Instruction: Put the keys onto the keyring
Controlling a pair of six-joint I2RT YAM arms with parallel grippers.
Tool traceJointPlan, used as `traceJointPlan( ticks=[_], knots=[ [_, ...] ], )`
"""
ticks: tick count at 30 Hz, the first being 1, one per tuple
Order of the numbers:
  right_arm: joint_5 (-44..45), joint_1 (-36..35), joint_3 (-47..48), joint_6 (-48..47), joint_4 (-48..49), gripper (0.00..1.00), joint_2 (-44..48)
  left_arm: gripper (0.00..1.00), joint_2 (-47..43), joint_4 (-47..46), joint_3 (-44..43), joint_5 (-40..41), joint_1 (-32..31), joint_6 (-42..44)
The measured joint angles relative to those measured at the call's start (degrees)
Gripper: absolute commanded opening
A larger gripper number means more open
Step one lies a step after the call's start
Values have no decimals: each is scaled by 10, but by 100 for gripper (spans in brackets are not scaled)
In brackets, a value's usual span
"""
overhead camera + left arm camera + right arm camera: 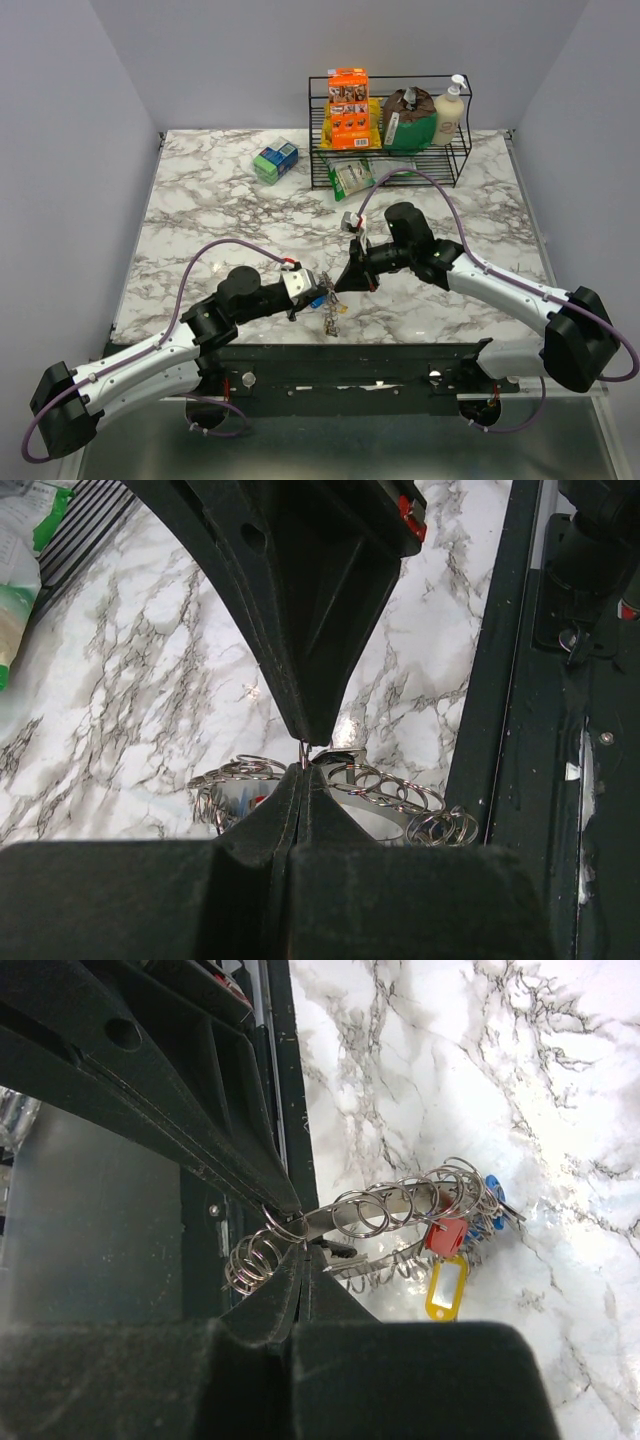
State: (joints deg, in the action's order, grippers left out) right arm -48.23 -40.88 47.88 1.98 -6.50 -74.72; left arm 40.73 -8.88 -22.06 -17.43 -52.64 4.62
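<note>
The keyring [400,1203], a silvery band strung with many small wire loops, is held up over the front part of the table. Keys hang at its far end: a red head [446,1235], a blue head [493,1190] and a yellow tag [447,1288]. My left gripper [316,290] and right gripper [345,284] meet tip to tip over it. In the left wrist view my left gripper [303,767] is shut, pinching a thin wire loop of the keyring [400,792]. My right gripper [306,1252] is shut on a small loop at the band's near end. A silver key blade [345,1258] lies beside its tip.
A black wire rack [391,150] with an orange box, packets and a pump bottle stands at the back. A green and blue box [275,161] lies to its left. The black mounting rail [350,355] runs along the table's front edge, close in front of the keyring.
</note>
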Motion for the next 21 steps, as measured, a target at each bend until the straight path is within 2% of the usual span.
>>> traceJointPlan(
  ticks=[5,8,9,12,13,16,21],
  knots=[
    [5,0,-2,3,0,33,0,0,0,-9,1,-1,-1,0],
    [12,0,-7,3,1,52,4,0,0,-16,1,-2,-4,-2],
    [16,0,-10,2,2,62,9,0,0,-17,2,-2,-4,-2],
    [27,0,-25,2,8,80,33,0,0,-22,4,-3,-4,-2],
    [30,0,-31,0,10,89,45,0,0,-22,5,-4,-4,-2],
    [39,0,-48,-4,19,96,85,0,0,-23,5,-5,-4,-2],
    [40,0,-75,-6,52,97,146,0,0,-29,7,-14,-4,-2]
  ],
)
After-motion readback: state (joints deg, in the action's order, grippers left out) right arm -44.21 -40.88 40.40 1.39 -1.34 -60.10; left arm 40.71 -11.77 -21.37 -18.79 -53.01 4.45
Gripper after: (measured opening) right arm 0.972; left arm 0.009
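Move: Both closed hands meet over the keyring. Its middle hangs about 4 cm below the right fingertips, some 1 cm back and 1 cm to the left; from the left fingertips it is likewise about 4 cm down and 1 cm back, but 1 cm to the right. Counted from the right hand, the yellow tag dangles about 3 cm ahead, 1 cm right and 8 cm below, the blue tag about 4 cm ahead, 4 cm left and 7 cm below. The right fingers let go of the small wire loop at the left hand's tips, spreading from shut to almost fully wide. As they part, the right hand backs off upward and to its right, away from the keyring, about 4 cm in all, its fingertips tilting up some 5 to 10 degrees as it rolls. The left hand keeps its pinch, almost still. ##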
